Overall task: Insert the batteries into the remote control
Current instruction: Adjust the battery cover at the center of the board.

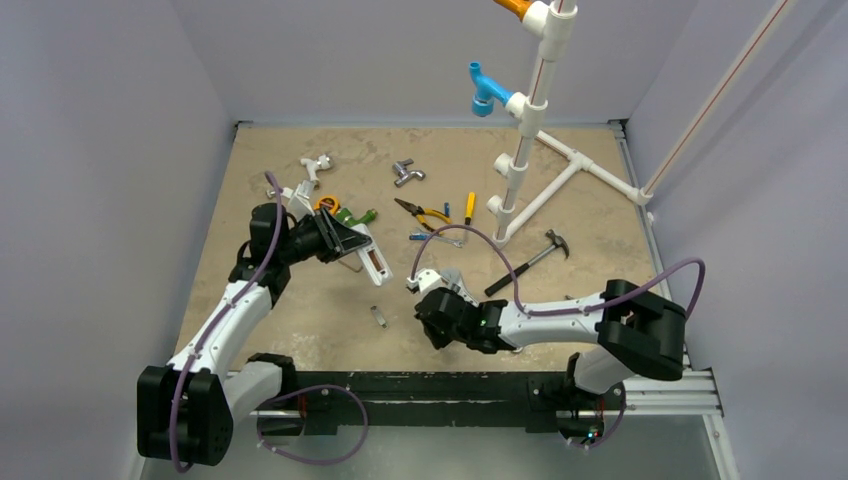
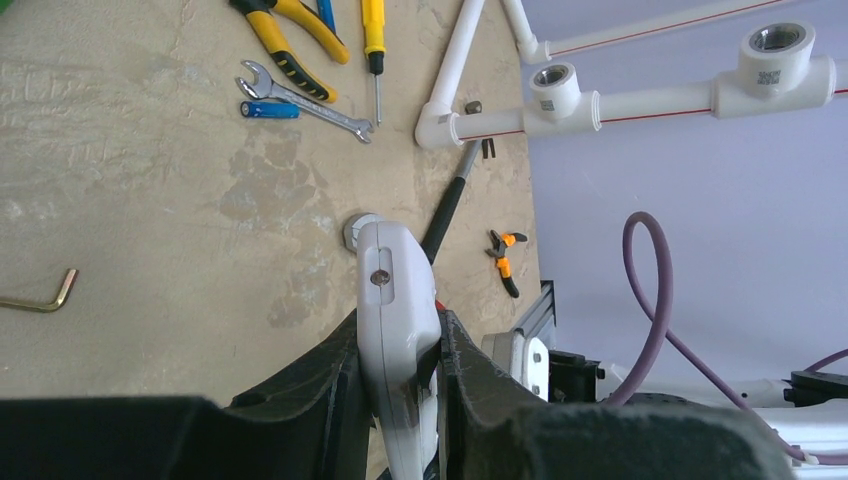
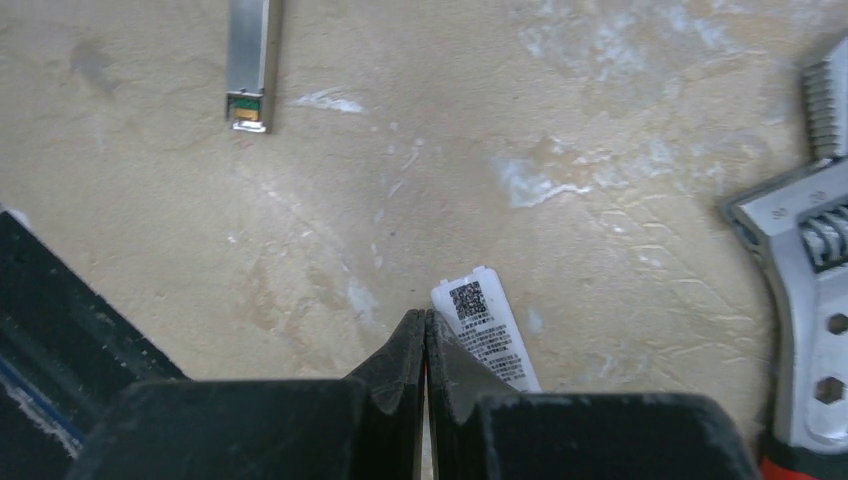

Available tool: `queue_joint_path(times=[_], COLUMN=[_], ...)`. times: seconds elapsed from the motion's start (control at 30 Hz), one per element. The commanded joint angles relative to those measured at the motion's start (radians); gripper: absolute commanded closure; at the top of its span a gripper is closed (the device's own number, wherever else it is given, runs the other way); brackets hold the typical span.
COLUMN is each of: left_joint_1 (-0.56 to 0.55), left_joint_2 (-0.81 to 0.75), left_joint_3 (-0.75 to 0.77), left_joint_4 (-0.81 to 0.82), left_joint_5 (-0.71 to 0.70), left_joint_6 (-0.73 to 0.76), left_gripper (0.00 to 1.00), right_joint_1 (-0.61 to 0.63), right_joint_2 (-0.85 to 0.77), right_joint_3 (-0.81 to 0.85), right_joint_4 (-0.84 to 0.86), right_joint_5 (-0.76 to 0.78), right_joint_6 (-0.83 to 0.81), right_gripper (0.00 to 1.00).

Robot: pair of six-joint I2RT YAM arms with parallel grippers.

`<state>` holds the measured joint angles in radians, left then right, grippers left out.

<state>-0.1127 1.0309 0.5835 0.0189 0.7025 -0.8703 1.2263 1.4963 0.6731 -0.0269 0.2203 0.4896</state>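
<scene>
My left gripper (image 1: 345, 243) is shut on the white remote control (image 1: 371, 262), held above the table on the left. In the left wrist view the remote control (image 2: 395, 290) stands edge-on between the fingers, a small screw showing on its side, and my left gripper (image 2: 400, 328) clamps its lower part. One blue battery (image 2: 268, 110) lies beside a spanner, and the same battery (image 1: 420, 237) shows near the table's middle. My right gripper (image 3: 425, 322) is shut and empty, low over the table. A white cover with a QR label (image 3: 486, 335) lies flat next to its tip. My right gripper (image 1: 420, 303) is near mid-table.
A silvery metal piece (image 3: 248, 60) lies ahead of the right gripper and a red-handled adjustable wrench (image 3: 812, 300) to its right. Pliers (image 1: 425, 213), a yellow screwdriver (image 1: 469, 207), a hammer (image 1: 530, 262) and a white pipe frame (image 1: 520, 170) occupy the far side. A hex key (image 2: 40, 298) lies left.
</scene>
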Motion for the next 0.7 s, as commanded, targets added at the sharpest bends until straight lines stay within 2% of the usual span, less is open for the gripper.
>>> queue_joint_path(times=[0.0,0.17,0.43,0.57,0.67], left_joint_1=[0.009,0.009,0.016,0.026,0.036], left_joint_2=[-0.009,-0.009,-0.009,-0.025,-0.043], left_joint_3=[0.032,0.035,0.067,0.076,0.075], left_joint_4=[0.020,0.018,-0.003,-0.017,-0.071], left_joint_5=[0.020,0.022,0.029,0.029,0.029], left_joint_6=[0.017,0.017,0.019,0.033,0.044], left_gripper=[1.00,1.00,1.00,1.00,1.00], right_joint_1=[-0.036,-0.068,-0.082,-0.150,-0.239], right_joint_2=[-0.012,-0.011,-0.020,-0.031,-0.034], right_joint_3=[0.002,0.021,0.197,0.248,0.260], right_joint_4=[-0.092,-0.065,-0.043,-0.068,-0.056], right_joint_5=[0.104,0.102,0.079,0.041,-0.032], right_joint_6=[0.006,-0.008,-0.097,-0.128,-0.166], right_gripper=[1.00,1.00,1.00,1.00,0.88])
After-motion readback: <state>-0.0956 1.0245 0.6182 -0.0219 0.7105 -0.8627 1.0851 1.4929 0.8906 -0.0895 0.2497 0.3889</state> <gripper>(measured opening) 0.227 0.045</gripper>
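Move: The right hand's shut fingertips are already down at the edge of the battery cover, by its tabbed end; the cover's middle is about 2 cm to their right, level with them and roughly 1 cm lower. The small metal stick lies some 12 cm left and 1 cm ahead, the adjustable wrench's middle 11 cm right and 2 cm ahead. From the left hand, the cover is about 14 cm back, 18 cm right and 17 cm down. Shut fingertips of the right hand, still low at the cover's edge, push the tabbed end forward and to the right for about 3 cm. They then come free and rise some 7 cm, carrying on forward and swinging left over the open board, the fingers just starting to part as the hand tilts up slightly. ##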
